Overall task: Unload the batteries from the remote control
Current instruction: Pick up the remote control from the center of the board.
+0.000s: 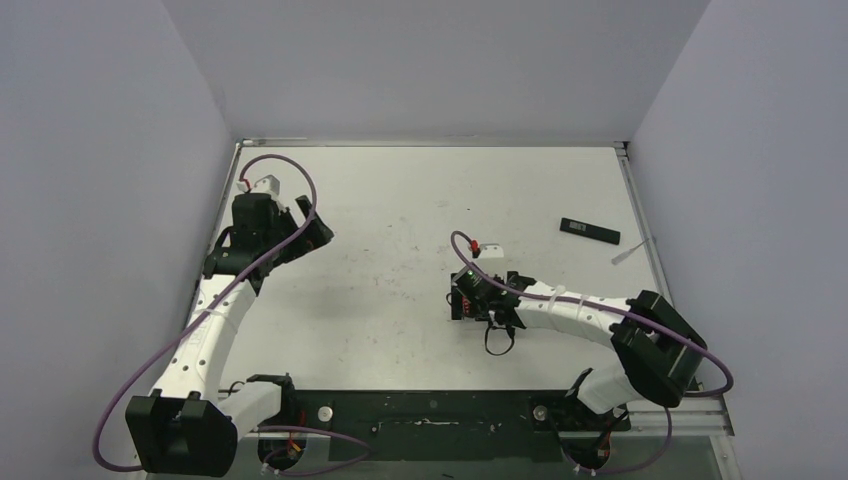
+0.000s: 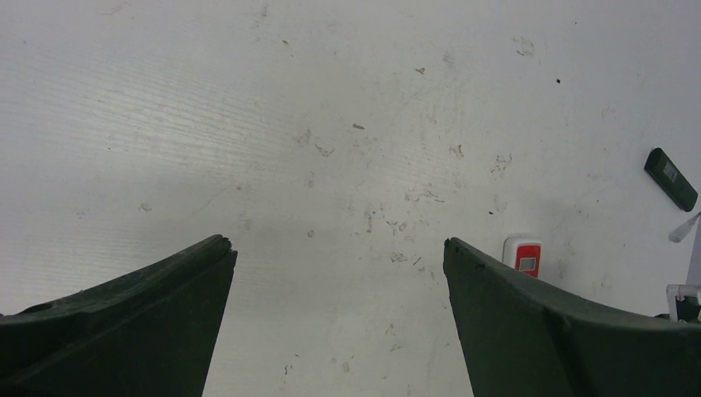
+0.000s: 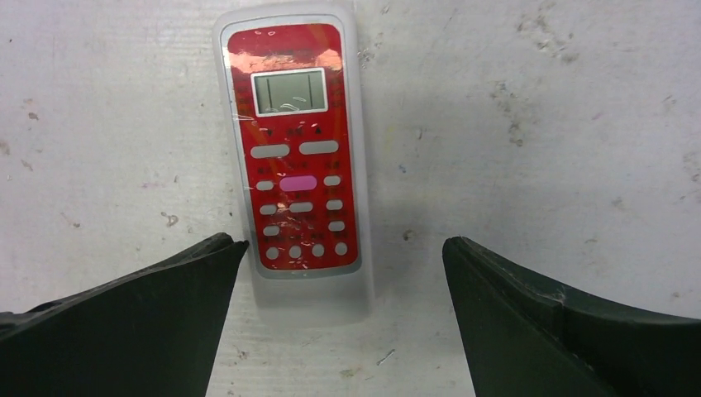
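Note:
A white remote control (image 3: 293, 165) with a red button face and a small screen lies face up on the table, also in the top view (image 1: 490, 246) and the left wrist view (image 2: 522, 254). My right gripper (image 3: 343, 244) is open around the remote's near end, its left finger beside the remote's lower corner and nothing held. It sits mid-table in the top view (image 1: 487, 272). My left gripper (image 2: 337, 244) is open over bare table at the far left (image 1: 318, 232). No batteries are in view.
A slim black rectangular remote control (image 1: 589, 231) lies at the back right, also seen from the left wrist (image 2: 670, 178). A small white piece (image 1: 625, 254) lies near the table's right edge. Grey walls enclose the table on three sides.

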Robot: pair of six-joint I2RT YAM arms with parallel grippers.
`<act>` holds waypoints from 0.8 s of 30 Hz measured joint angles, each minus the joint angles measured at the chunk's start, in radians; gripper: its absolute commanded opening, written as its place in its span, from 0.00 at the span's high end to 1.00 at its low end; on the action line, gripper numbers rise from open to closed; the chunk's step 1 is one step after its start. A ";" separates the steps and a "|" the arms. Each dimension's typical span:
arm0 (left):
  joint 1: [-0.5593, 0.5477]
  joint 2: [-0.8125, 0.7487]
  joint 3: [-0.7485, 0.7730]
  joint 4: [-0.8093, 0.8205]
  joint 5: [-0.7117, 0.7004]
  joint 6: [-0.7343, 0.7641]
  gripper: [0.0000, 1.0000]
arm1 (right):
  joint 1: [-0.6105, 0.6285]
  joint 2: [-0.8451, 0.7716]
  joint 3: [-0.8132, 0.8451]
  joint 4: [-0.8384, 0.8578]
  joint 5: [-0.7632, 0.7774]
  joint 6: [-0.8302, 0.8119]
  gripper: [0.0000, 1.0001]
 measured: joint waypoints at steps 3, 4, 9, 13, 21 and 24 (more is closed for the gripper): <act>0.002 0.000 0.000 -0.005 -0.007 -0.006 0.03 | 0.005 0.000 -0.023 0.031 -0.035 0.022 0.07; 0.003 0.000 0.000 -0.007 -0.010 -0.008 0.04 | 0.005 0.002 -0.025 0.034 -0.044 0.029 0.09; 0.014 0.010 0.000 -0.028 -0.018 -0.019 0.03 | 0.005 0.034 -0.025 0.046 -0.067 0.039 0.15; 0.023 0.055 0.008 -0.058 -0.019 -0.018 0.03 | 0.014 0.054 -0.017 0.045 -0.069 0.032 0.24; 0.024 0.069 0.027 -0.101 -0.055 -0.014 0.03 | 0.043 0.081 0.007 0.045 -0.062 0.016 0.29; 0.027 0.067 0.033 -0.105 -0.094 -0.021 0.03 | 0.050 0.082 0.008 0.045 -0.061 0.013 0.30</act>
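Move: The remote control's middle lies roughly 3 cm ahead of the right hand, 2 cm to its left and 2 cm below; its near end is already between the wide-open fingers, closer to the left one. From that hand the black remote lies about 16 cm ahead and 22 cm right, and a pale stick some 12 cm ahead and 29 cm right. From the idle left hand the remote control is around 27 cm right, 7 cm back and 18 cm down. The right hand slides about 2.5 cm left while sinking about 2 cm and easing 1.5 cm back, settling astride the near end of the remote control with a slight counter-clockwise turn; the fingers close from wide open to about three quarters, until the right one comes up against the remote's right side while a narrow gap stays on the left. The free left hand meanwhile drifts 2.5 cm left and as much down, its fingertips tipping lower. ##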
